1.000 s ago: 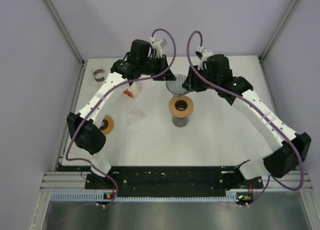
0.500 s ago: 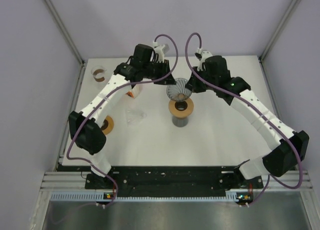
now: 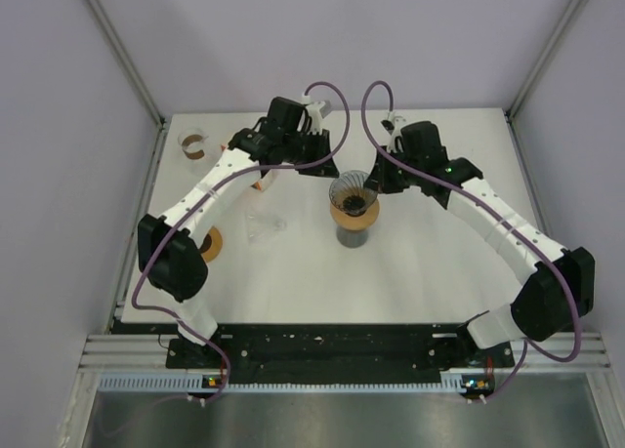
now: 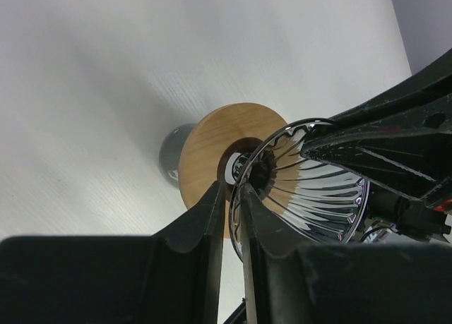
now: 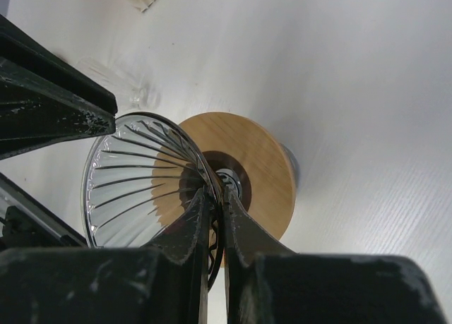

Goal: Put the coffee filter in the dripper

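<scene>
A clear ribbed cone filter point(image 3: 352, 187) with a dark rim hangs just above the dripper, a wooden ring point(image 3: 354, 210) on a dark cylindrical base point(image 3: 353, 236) at the table's middle. My left gripper point(image 3: 332, 172) is shut on the cone's left rim and my right gripper point(image 3: 375, 180) is shut on its right rim. In the left wrist view the gripper point(image 4: 232, 190) pinches the rim of the cone point(image 4: 318, 186) over the wooden ring point(image 4: 208, 144). In the right wrist view the gripper point(image 5: 215, 193) pinches the cone point(image 5: 134, 176) over the ring point(image 5: 265, 162).
A small clear object point(image 3: 264, 225) lies left of the dripper. A brown roll point(image 3: 210, 243) sits by the left arm, a clear cup with a brown band at the back left corner, and an orange and white item point(image 3: 256, 181) under the left arm.
Both grippers have carried the cone toward the near side, from behind the dripper to right over the wooden ring, and lowered it.
</scene>
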Robot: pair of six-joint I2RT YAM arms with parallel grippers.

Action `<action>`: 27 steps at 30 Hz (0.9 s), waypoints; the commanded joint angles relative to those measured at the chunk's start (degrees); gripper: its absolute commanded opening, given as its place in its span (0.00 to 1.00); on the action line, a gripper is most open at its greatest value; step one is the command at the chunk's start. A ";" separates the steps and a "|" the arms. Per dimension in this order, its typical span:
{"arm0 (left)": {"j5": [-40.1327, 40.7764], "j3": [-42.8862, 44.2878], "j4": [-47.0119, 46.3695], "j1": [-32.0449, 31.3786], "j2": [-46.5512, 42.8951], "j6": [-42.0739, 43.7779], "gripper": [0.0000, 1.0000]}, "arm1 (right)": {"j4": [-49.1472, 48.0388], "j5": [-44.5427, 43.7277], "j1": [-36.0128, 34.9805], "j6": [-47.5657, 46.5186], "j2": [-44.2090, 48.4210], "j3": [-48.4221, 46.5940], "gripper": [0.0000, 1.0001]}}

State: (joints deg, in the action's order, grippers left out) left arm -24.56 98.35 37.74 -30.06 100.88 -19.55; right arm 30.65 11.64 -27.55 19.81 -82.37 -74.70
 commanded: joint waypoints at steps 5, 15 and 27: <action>-0.41 -1.05 -1.52 -0.96 -0.51 -0.22 0.11 | -7.80 4.79 1.88 1.98 0.19 2.10 0.00; -0.40 -6.23 -3.45 -1.40 0.11 -0.84 0.00 | -8.42 3.57 2.06 0.23 -1.22 6.05 0.00; 2.32 -14.83 -6.96 -1.40 -1.47 0.83 0.00 | -11.40 3.13 2.06 -1.01 -2.54 13.25 0.00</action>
State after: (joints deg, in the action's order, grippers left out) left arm -23.97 89.65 29.26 -30.55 99.48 -19.70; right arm 19.49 16.12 -25.21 21.50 -82.87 -66.04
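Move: The two hands have the ribbed dripper between them by its rim. The wooden ring it is going to lies about 5 cm back, 5 cm right and 9 cm below the left hand, and roughly 3 cm back, 5 cm left and 8 cm below the right. The carafe stands right under the ring. The paper filters lie some 20 cm left of the left hand and 10 cm ahead, down on the table. Straight down, slowly and together, both hands lower the dripper about 3 cm towards the hole in the wooden ring on the carafe; the right also eases about 1 cm forward. On the way the left fingers, slightly open around the rim, close to pinch it, while the right keep their pinch and both wrists hold nearly the same tilt. ##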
